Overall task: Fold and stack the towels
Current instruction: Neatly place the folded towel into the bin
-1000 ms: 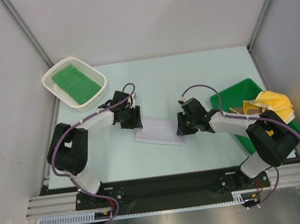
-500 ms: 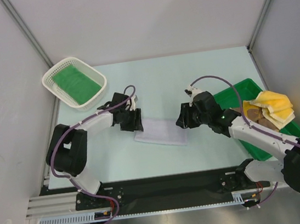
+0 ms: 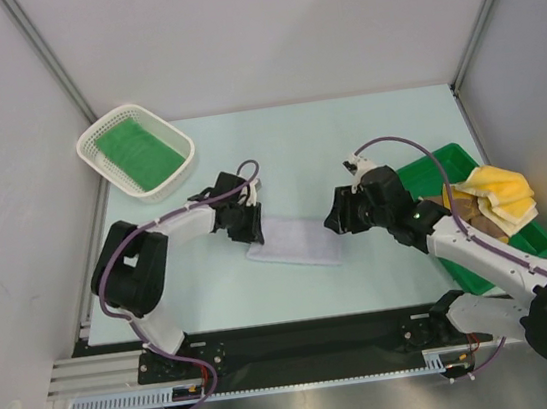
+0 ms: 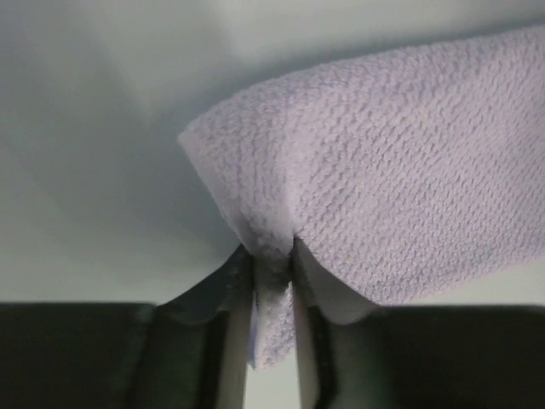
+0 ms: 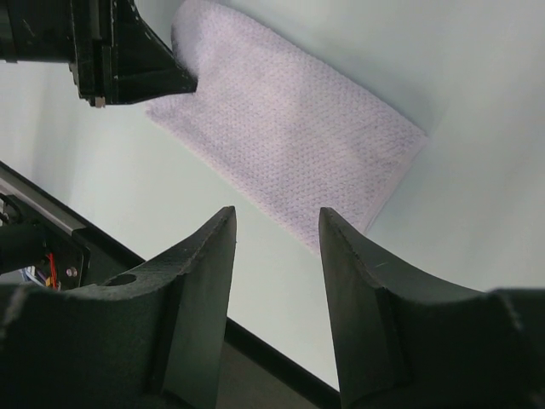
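Note:
A white towel (image 3: 294, 242) lies folded flat on the table between the two arms. My left gripper (image 3: 254, 231) is at its left end, shut on a pinched corner of the cloth (image 4: 272, 264); the white towel (image 4: 400, 162) spreads away beyond the fingers. My right gripper (image 3: 334, 223) hovers just off the towel's right end, open and empty (image 5: 277, 223), with the white towel (image 5: 289, 128) below it and the left gripper (image 5: 119, 51) at the towel's far end. A green towel (image 3: 138, 152) lies in the basket. A yellow towel (image 3: 502, 193) and a tan-brown one (image 3: 459, 208) are bunched in the tray.
The white mesh basket (image 3: 87, 146) stands at the back left corner. The green tray (image 3: 421, 175) sits along the right edge under the right arm. Grey walls close in the table on three sides, and a black rail runs along the near edge.
The left gripper has closed on the white towel's left corner. The right gripper has opened wider and risen above the towel's right end as its arm stretched out.

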Motion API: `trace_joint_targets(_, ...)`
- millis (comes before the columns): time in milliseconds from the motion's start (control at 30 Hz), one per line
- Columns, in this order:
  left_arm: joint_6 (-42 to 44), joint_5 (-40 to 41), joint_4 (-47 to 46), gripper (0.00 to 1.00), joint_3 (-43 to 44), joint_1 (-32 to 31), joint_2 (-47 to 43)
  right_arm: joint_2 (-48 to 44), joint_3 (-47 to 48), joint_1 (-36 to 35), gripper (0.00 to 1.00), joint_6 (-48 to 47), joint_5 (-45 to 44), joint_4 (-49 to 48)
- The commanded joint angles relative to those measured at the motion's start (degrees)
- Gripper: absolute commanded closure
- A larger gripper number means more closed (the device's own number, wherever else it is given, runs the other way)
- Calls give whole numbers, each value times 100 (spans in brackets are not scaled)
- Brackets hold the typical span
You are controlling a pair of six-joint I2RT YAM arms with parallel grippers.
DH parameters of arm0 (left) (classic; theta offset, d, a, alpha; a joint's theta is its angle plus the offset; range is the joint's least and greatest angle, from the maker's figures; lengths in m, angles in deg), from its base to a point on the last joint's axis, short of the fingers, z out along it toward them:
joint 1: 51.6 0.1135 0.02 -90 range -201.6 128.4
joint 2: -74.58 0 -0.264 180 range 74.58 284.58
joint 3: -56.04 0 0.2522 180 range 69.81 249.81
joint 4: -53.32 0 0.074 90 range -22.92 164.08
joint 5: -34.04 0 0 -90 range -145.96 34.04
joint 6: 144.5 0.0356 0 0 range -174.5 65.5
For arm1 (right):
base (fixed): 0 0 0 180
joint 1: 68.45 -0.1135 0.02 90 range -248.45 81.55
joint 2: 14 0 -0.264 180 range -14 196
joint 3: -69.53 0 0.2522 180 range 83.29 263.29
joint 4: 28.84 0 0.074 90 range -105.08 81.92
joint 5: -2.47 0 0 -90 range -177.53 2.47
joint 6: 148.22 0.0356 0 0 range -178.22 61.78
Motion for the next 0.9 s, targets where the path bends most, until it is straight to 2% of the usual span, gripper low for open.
trace_joint_targets(0, 75, 15, 346, 76, -30, -255, 160, -163, 55, 44, 51, -101, 55, 53)
trace_joint_targets(67, 66, 42, 469, 88, -48, -264, 98, -216, 90, 44, 51, -110, 55, 115)
trace_joint_targets(100, 101, 51, 531, 98, -22, -264, 54, -242, 99, 53, 51, -119, 55, 124)
trace_joint_targets(133, 128, 77, 627, 100, 31, -264, 2, -260, 99, 62, 51, -119, 55, 141)
trace_joint_targets(300, 522, 963, 1427, 100, 706, -255, -201, -400, 152, 71, 50, -102, 82, 185)
trace_joint_targets(400, 847, 1920, 1849, 100, 1180, -237, -359, -506, 187, 62, 42, -128, 117, 256)
trace_joint_targets(467, 1076, 2379, 2042, 100, 1375, -246, -429, -541, 187, 62, 28, -163, 108, 282)
trace_joint_targets(567, 1331, 2826, 2227, 100, 1692, -237, -403, -567, 248, 71, 20, -233, 64, 352)
trace_joint_targets(600, 1349, 2976, 2245, 100, 1753, -246, -403, -541, 275, 79, 15, -260, 55, 361)
trace_joint_targets(633, 1558, 3082, 2245, 100, 1771, -246, -403, -524, 284, 88, 0, -269, 38, 361)
trace_joint_targets(767, 2104, 4064, 2132, 100, 1886, -10, -359, -418, 266, 88, 0, -277, 46, 326)
trace_joint_targets(867, 2386, 4225, 2087, 100, 2131, 437, -342, -278, 249, 123, 0, -348, 64, 282)
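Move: The folded white towel is right at my left hand: its left end sits between my half-open fingers, its middle about 8 cm to the right and 2 cm back. The white bin stands some 27 cm ahead and 27 cm to the left of that hand, the green towel lying folded inside it at much the same spot. From my right hand the white towel's middle is roughly 9 cm left, 2 cm ahead and 14 cm below. With my left hand I shut my fingers on the white towel's left end, easing back about 1 cm, then carry it leftward some 10 cm while rising about 8 cm and going forward towards the bin. My wrist rolls some 35 degrees as I go, swinging the fingertips to the left. My right hand stays clear of the towel and opens wide. ##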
